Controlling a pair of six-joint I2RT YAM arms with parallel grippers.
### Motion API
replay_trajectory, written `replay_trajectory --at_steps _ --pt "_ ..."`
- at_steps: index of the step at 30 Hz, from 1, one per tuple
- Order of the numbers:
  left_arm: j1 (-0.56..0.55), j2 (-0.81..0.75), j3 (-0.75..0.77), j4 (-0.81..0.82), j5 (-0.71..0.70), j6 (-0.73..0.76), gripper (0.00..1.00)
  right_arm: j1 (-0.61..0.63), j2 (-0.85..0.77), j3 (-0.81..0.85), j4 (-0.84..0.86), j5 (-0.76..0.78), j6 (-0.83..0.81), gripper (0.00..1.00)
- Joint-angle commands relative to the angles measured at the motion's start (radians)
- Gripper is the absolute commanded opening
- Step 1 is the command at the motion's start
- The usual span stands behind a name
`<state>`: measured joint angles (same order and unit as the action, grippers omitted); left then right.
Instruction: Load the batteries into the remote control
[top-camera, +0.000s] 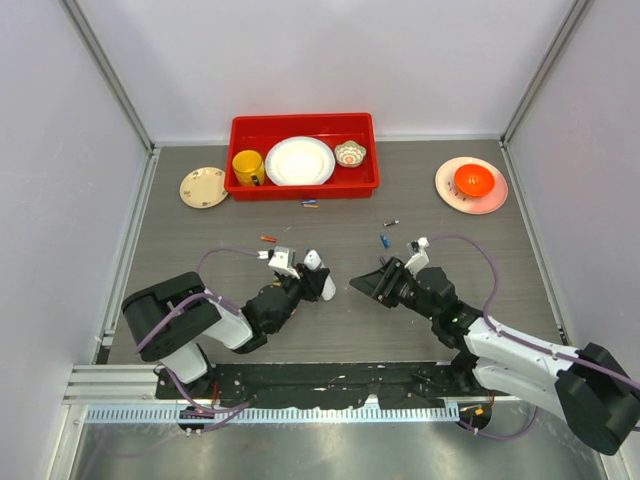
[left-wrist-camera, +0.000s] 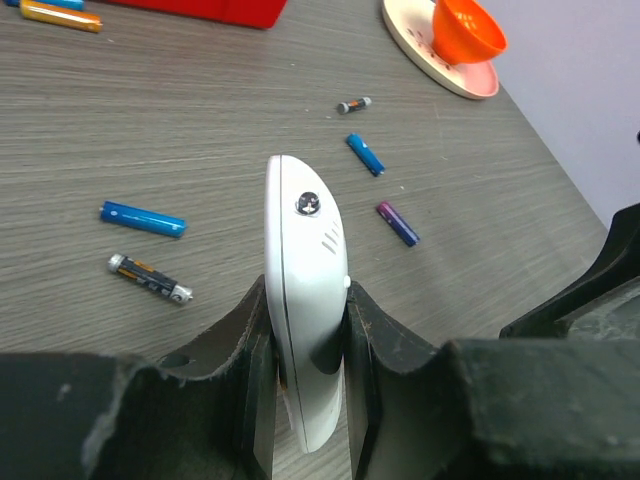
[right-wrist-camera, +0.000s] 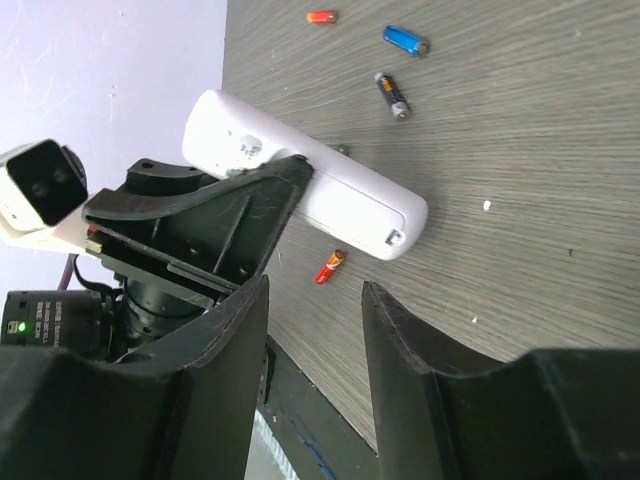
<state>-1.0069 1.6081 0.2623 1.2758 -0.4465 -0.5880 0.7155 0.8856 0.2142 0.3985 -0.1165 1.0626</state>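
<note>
The white remote control (left-wrist-camera: 303, 270) stands on edge, clamped between the fingers of my left gripper (left-wrist-camera: 305, 305), which is shut on it. From above, the remote control (top-camera: 318, 272) pokes out toward the table's middle. My right gripper (right-wrist-camera: 315, 290) faces the remote's free end (right-wrist-camera: 375, 215) from a short way off, jaws apart with nothing between them. Batteries lie loose on the table: a blue one (left-wrist-camera: 143, 219), a black-and-orange one (left-wrist-camera: 150, 278), another blue (left-wrist-camera: 365, 154), a purple one (left-wrist-camera: 397, 223) and an orange-red one (right-wrist-camera: 330, 267) just under the remote.
A red bin (top-camera: 303, 190) with a yellow mug, white plate and small bowl stands at the back. Beside it on the left lies a small plate (top-camera: 204, 186). A pink plate (top-camera: 445, 185) carrying an orange bowl (top-camera: 473, 180) sits back right. Two batteries (top-camera: 310, 204) lie before the bin.
</note>
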Motion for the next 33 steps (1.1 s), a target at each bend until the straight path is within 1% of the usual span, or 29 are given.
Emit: replay_trajectory --at_steps 1,6,16,25,30,33 --pt "-0.004 0.021 0.017 0.272 -0.083 0.040 0.00 -0.036 0.073 -0.030 0.233 -0.113 0.099 0.48" --pt "-0.004 0.047 0.022 0.272 -0.089 0.019 0.00 -0.036 0.176 -0.036 0.339 -0.135 0.115 0.50" --pt "-0.004 0.053 0.017 0.272 -0.087 0.014 0.00 -0.037 0.468 -0.029 0.569 -0.178 0.177 0.50" --pt "-0.007 0.046 0.000 0.272 -0.092 0.005 0.00 -0.037 0.627 -0.006 0.701 -0.189 0.209 0.48" --pt "-0.013 0.047 0.003 0.272 -0.089 0.008 0.00 -0.036 0.732 0.004 0.787 -0.190 0.246 0.44" --pt "-0.018 0.047 0.002 0.272 -0.092 0.008 0.00 -0.034 0.797 0.004 0.867 -0.195 0.279 0.43"
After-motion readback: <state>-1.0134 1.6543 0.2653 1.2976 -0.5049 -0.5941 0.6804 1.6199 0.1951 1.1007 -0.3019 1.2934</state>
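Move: I hold the remote control in my left hand, its middle about 1 cm ahead of my finger pads. From my half-open right hand, the remote's middle lies roughly 10 cm to the left, 2 cm farther out and some 4 cm lower. On the table about 12 cm below my right hand, the black battery is about 12 cm left and 4 cm ahead, and the purple battery some 5 cm ahead and 5 cm right. I lower my right hand about 7 cm and bring it nearly 4 cm left, closing in on the near end of the remote, where the battery cover is. On the way the wrist tips by some 15 degrees, and the fingers stay about half open without taking hold. My left hand settles down about 1 cm early on, then holds still, keeping its pinch on the remote. ##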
